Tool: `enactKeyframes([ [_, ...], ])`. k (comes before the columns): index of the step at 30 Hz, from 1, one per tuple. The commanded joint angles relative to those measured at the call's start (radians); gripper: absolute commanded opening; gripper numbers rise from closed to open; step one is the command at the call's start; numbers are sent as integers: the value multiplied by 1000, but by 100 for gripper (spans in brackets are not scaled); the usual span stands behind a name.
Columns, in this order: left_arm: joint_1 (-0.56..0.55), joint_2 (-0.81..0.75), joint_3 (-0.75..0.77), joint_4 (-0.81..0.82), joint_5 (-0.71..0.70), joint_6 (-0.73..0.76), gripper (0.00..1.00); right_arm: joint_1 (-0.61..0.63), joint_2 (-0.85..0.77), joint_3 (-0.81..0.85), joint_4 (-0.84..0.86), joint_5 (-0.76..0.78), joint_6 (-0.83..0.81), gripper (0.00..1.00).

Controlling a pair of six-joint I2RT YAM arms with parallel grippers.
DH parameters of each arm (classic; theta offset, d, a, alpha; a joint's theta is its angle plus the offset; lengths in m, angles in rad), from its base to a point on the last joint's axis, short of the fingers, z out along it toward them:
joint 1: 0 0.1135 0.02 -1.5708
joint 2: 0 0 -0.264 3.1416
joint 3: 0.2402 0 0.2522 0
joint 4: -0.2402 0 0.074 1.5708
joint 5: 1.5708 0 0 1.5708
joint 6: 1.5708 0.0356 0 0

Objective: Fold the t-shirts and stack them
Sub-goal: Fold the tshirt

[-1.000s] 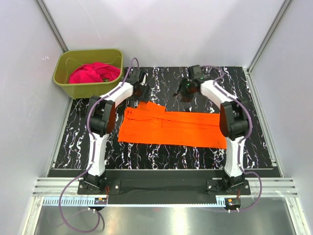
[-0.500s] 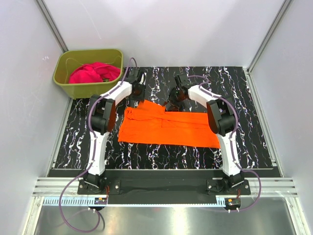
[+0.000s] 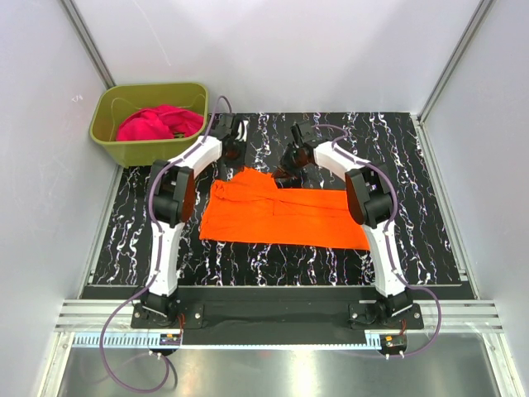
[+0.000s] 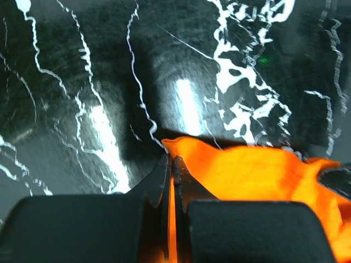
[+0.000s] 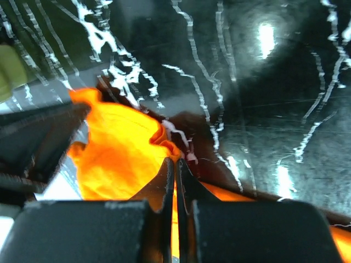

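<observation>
The bright orange t-shirt [image 3: 281, 215] lies folded into a long band across the middle of the black marbled table. My left gripper [image 3: 235, 157] is shut on its far left corner, and the orange cloth [image 4: 252, 175] shows between the pads. My right gripper [image 3: 287, 172] is shut on the far edge near the middle, with cloth [image 5: 120, 153] pinched in it. Both grippers hold the far edge a little raised. The magenta-pink t-shirt [image 3: 157, 122] lies bunched in the olive-green tub [image 3: 111, 145].
The tub stands at the far left corner, just off the mat. White walls enclose the table on three sides. The bare marbled mat [image 3: 413, 149] stretches to the right of the shirt and in front of it.
My right gripper has moved left along the far edge toward my left gripper, dragging the orange cloth with it. The shirt's right end has drawn in. My left gripper has barely moved.
</observation>
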Motion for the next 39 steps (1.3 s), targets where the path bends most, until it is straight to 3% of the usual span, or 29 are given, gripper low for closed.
enactKeyframes([
  [1,5,-199,-69,9,36,-24,0,8,-102,17,12,-46,0,0],
  [8,2,-442,-313,9,81,-87,0,11,-219,-170,12,-159,-21,0],
  [17,-26,-636,-594,6,133,-131,0,29,-323,-350,29,-190,-55,0],
  [31,-47,-933,-841,-8,141,-217,0,89,-403,-493,75,-235,-40,0],
  [39,-66,-977,-958,-3,152,-263,0,95,-424,-565,86,-236,-69,1],
])
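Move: Both hands already pinch the raised far edge of the orange shirt's flap, low over the table and about 8 cm apart. For the left hand, the shirt's near edge lies some 26 cm back, about 5 cm left and 2 cm below. The green bin stands roughly 24 cm to the left hand's left and 10 cm farther out. From the right hand, the near edge is about 24 cm straight back and 2 cm below, while the shirt's middle lies 15 cm back and 6 cm right. Back towards the base, both arms draw the pinched flap over the shirt towards its near edge, fingers staying shut. The left hand lifts about 10 cm, dips and rises again, travelling some 24 cm back and slightly left, and ends still well above the table. The right hand follows lower, some 16 cm back, rising a little before easing down, while its wrist turns a little counter-clockwise. ##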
